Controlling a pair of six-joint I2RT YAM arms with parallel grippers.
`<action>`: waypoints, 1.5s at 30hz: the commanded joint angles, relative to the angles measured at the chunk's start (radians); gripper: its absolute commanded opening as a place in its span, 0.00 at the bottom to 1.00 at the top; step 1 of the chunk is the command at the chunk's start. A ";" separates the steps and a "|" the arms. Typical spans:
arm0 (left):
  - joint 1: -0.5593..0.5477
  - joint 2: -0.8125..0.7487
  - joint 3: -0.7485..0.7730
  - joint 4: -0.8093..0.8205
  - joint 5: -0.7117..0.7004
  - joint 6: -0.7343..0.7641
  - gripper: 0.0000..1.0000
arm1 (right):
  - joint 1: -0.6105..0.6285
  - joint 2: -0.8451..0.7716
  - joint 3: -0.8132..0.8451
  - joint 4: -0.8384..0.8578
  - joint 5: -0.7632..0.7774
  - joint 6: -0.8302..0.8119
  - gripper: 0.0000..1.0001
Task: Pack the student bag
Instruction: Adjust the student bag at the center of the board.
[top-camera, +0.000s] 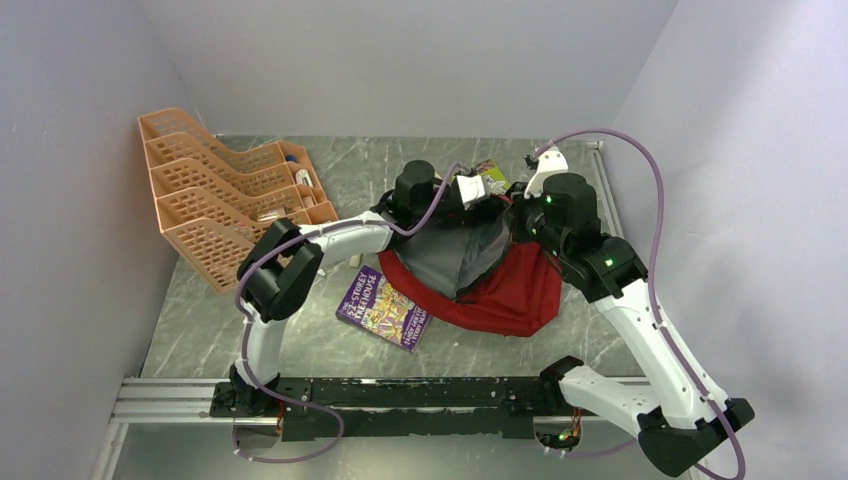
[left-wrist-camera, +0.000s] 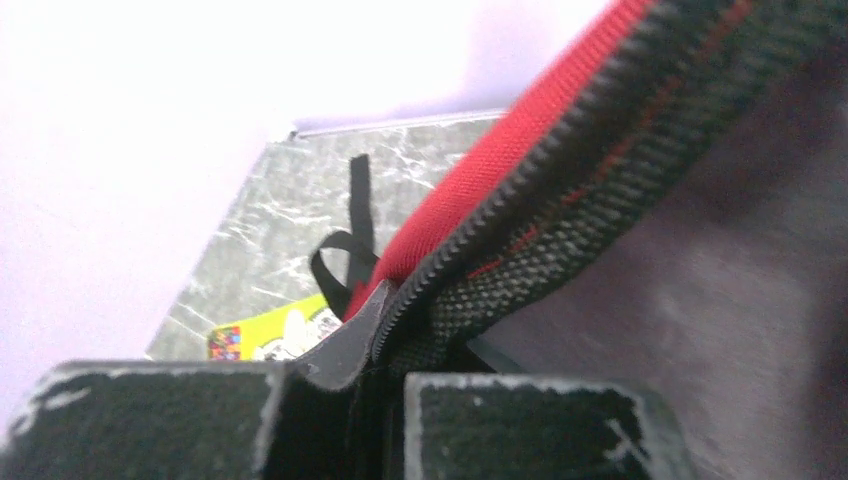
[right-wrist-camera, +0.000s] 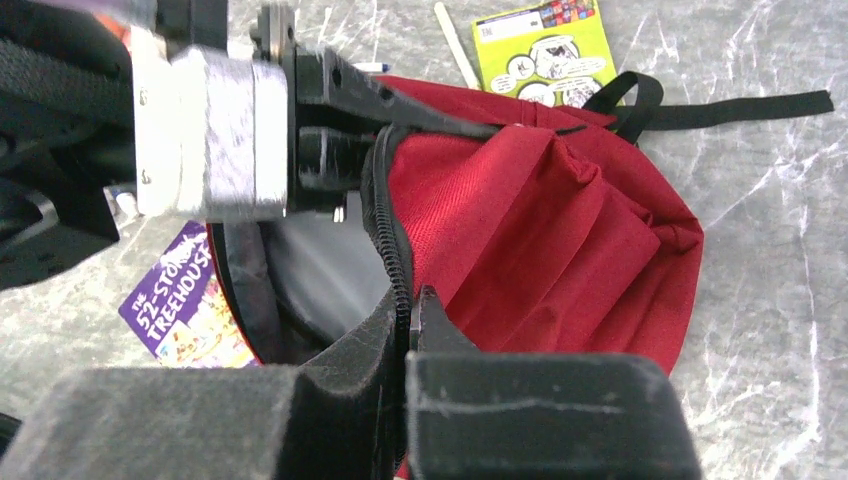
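The student bag (top-camera: 520, 290), red with grey lining, lies open in the middle of the table. My left gripper (top-camera: 488, 197) is shut on the far edge of its opening. In the left wrist view the black zipper tape and red fabric of the bag (left-wrist-camera: 480, 165) run between the closed left gripper (left-wrist-camera: 385, 350). My right gripper (top-camera: 520, 225) is shut on the same zipper edge nearer the right side. The right wrist view shows the right gripper (right-wrist-camera: 410, 325) pinching the zipper of the bag (right-wrist-camera: 560, 230), with the left gripper (right-wrist-camera: 395, 125) clamped further along the rim.
A purple Treehouse book (top-camera: 385, 310) lies flat just left of the bag, partly under it. A yellow-green booklet (top-camera: 490, 172) and a white stick (right-wrist-camera: 455, 45) lie behind the bag. An orange tray rack (top-camera: 215, 200) stands at the back left.
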 joint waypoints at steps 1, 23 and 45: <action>0.020 0.020 0.093 0.041 -0.028 0.058 0.05 | -0.006 -0.046 -0.027 -0.045 -0.018 0.052 0.00; 0.057 0.207 0.375 -0.072 0.014 0.090 0.48 | -0.069 -0.223 -0.588 0.192 0.396 0.564 0.00; 0.071 -0.085 0.037 -0.145 -0.233 -0.290 0.83 | -0.359 0.018 -0.738 0.543 0.235 0.455 0.37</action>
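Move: Both hands already pinch the student bag's raised rim. Its middle is about 17 cm below the left gripper, 6 cm back and 2 cm left. From the right gripper, the bag's right side, where its rim goes, is some 10 cm right, 2 cm back and 24 cm down. The green workbook lies about 11 cm ahead and 2 cm right of the left gripper; the purple storybook is some 24 cm left and 7 cm back of the right one. Draw the right gripper down about 23 cm and 12 cm to the right, swinging it some 45 degrees clockwise, to spread the held rim over the bag's right side, then loosen the fingers. Meanwhile raise the left gripper's pinch about 4 cm and forward, lower it again, open wide to let go, carry on forward towards the workbook, then dip and slip back left. ##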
